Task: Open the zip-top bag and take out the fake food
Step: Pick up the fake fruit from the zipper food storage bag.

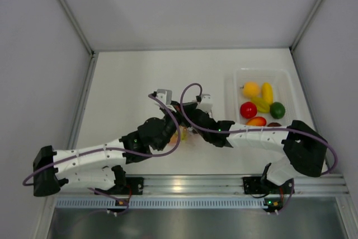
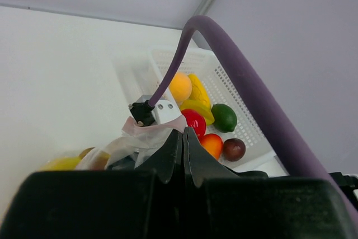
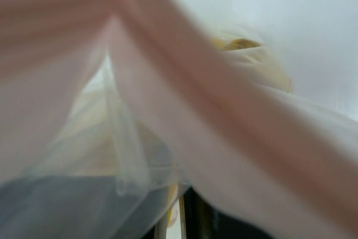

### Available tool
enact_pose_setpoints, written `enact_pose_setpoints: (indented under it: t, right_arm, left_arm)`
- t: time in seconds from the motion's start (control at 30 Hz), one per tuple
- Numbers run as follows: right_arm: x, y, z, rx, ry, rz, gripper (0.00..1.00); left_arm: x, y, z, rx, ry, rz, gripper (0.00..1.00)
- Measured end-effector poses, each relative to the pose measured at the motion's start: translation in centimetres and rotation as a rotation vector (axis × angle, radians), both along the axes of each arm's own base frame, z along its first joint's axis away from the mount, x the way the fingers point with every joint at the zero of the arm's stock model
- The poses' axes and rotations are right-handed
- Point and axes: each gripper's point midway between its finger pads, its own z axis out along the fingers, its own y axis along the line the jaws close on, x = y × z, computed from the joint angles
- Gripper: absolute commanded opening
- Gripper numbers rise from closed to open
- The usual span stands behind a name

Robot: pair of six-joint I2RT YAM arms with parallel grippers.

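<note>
The zip-top bag, clear and crinkled with a pink strip, hangs between both grippers at the table's middle. My left gripper is shut, and the bag's rim runs up into its fingertips. A yellow piece of fake food and a brownish one sit inside the bag. My right gripper is at the bag's other side. In the right wrist view the pink strip is blurred against the lens and hides the jaws. More fake food lies in the tray: orange, red, lime.
The clear rigid tray stands at the right, also holding a banana, a peach and a dark purple piece. The right arm's purple cable arcs across the left wrist view. Walls close in the table on three sides.
</note>
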Motion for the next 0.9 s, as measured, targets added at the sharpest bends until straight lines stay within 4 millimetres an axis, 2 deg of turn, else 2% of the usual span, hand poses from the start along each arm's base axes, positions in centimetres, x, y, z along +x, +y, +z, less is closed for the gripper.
enact_pose_setpoints:
  t: [0.1, 0.3, 0.37, 0.53, 0.7, 0.9]
  right_arm:
    - [-0.2, -1.4, -0.9, -0.064, 0.014, -0.024, 0.12]
    - [-0.4, -3.3, -1.1, -0.128, 0.010, -0.055, 0.19]
    - [-0.6, -4.1, -1.3, -0.152, 0.014, -0.056, 0.26]
    - [-1.3, -6.6, -1.9, -0.198, 0.010, -0.060, 0.25]
    - [-2.1, -9.5, -3.2, -0.241, 0.022, -0.080, 0.24]
    - [-1.8, -10.9, -3.4, -0.263, 0.018, -0.106, 0.34]
  left_arm:
    - [0.4, -0.2, -0.7, 0.006, 0.013, 0.021, 0.00]
    - [0.9, -1.1, -0.8, -0.016, 0.022, 0.032, 0.00]
    - [1.0, -1.7, -1.0, -0.010, 0.023, 0.024, 0.00]
    - [0.8, -3.6, -1.5, -0.005, 0.027, -0.025, 0.00]
    - [0.4, -5.6, -3.0, -0.003, 0.045, -0.075, 0.00]
    - [0.5, -6.4, -3.4, -0.025, 0.052, -0.083, 0.00]
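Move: The fruit still in the bag lies about 8 cm left of the right hand, level with it front to back and roughly 6 cm lower. From the left hand, which already pinches the raised rim, that fruit is some 8 cm left, 2 cm ahead and 24 cm down. The tomato is about 23 cm right of the right hand and 9 cm ahead; the tray's middle is about 31 cm right and 12 cm ahead. Both lie roughly 7 cm lower. The bag's rim stays pinched in the shut left fingers as that hand goes about 6 cm right and sinks, after easing slightly forward. The right hand, its fingers down inside the bag mouth with the pink zip strip draped in front of its wrist, travels some 11 cm right towards the tray, slightly down, rolling its left side down about 15 degrees while its nearly shut fingers part somewhat. ##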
